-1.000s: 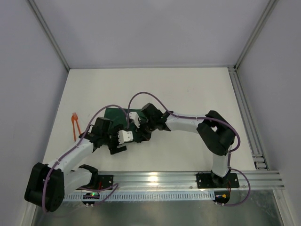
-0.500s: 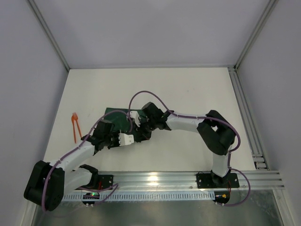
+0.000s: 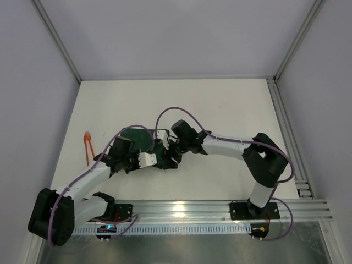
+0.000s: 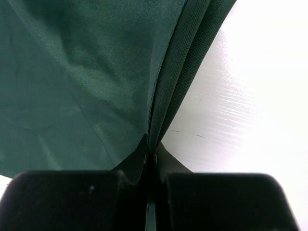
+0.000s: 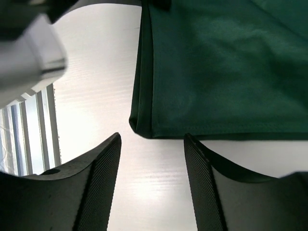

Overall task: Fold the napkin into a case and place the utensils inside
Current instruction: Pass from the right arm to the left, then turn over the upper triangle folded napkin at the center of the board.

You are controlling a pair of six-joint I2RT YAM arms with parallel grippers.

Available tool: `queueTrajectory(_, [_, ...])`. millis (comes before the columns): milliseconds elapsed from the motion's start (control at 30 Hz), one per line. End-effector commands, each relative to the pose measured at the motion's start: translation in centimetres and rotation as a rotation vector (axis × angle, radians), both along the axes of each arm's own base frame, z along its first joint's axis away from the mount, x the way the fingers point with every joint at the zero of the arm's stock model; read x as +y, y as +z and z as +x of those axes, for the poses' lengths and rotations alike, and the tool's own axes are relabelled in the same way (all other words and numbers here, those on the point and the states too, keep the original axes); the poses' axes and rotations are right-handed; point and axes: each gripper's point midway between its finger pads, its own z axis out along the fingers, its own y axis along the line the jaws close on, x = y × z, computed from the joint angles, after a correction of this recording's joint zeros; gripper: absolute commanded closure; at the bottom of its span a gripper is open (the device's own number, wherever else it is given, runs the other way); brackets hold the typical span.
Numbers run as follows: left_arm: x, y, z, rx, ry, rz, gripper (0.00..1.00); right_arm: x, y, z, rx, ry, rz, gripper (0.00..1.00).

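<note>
The dark green napkin [image 3: 136, 137] lies folded in layers on the white table, mostly hidden under both wrists in the top view. In the left wrist view its stacked edge [image 4: 173, 91] runs straight into my left gripper [image 4: 151, 150], which is shut on it. My right gripper [image 5: 153, 139] is open, and the napkin's folded corner [image 5: 144, 127] lies just beyond its fingertips, untouched. From above, the left gripper [image 3: 158, 160] and the right gripper [image 3: 171, 155] meet at the napkin's near right edge. The orange utensils [image 3: 88, 146] lie on the table left of the left arm. No case shape is visible.
Purple cables [image 3: 175, 113] loop over both wrists. An aluminium rail [image 3: 220, 209] runs along the near edge and a track [image 3: 286, 132] along the right side. Grey walls close in the left, far and right sides.
My left gripper closed onto the napkin's edge. My right gripper let go of the cloth, opened and drew slightly back to the right.
</note>
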Motion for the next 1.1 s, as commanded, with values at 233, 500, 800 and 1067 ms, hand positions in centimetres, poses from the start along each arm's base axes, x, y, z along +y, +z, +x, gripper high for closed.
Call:
queueTrajectory(233, [-1.2,2.0,0.2,0.096,0.043,-0.05,1.0,-5.8,13.1,5.5,-0.527,-0.276,0.155,0.34])
queueTrajectory(500, [-1.8,3.2,0.2,0.178,0.062,-0.054,1.0,-13.0,24.3,7.6,-0.839,-0.782,0.699,0.01])
queueTrajectory(800, [-1.7,3.6,0.3,0.24,0.075,-0.022,1.0,-6.0,10.5,2.2,-0.727,-0.211,0.344,0.01])
queueTrajectory(1067, [-1.6,4.1,0.0,0.269,0.086,-0.014,1.0,-2.1,7.6,0.4,-0.651,-0.063,0.368,0.0])
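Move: Just beyond the right fingertips, which have already let go, the green napkin's near right corner lies about 3 cm to the left, 1 cm nearer and 4 cm below. The napkin's middle is some 13 cm left of the right hand, 8 cm farther out, 5 cm below. From the left hand, already pinching the near edge, that middle sits roughly 8 cm ahead, 3 cm right, 2 cm lower; the orange utensils are 22 cm left, 7 cm ahead, 2 cm lower. Springing clear of the napkin corner, the right hand shoots up about 18 cm while going right and somewhat forward, opening wide, then drops back to finish some 5 cm right of its start and a little higher, wrist tilted so the fingertips swing forward. Meanwhile the left keeps its pinch on the near edge and raises it about 3 cm, fingertips tilting back towards the base. ##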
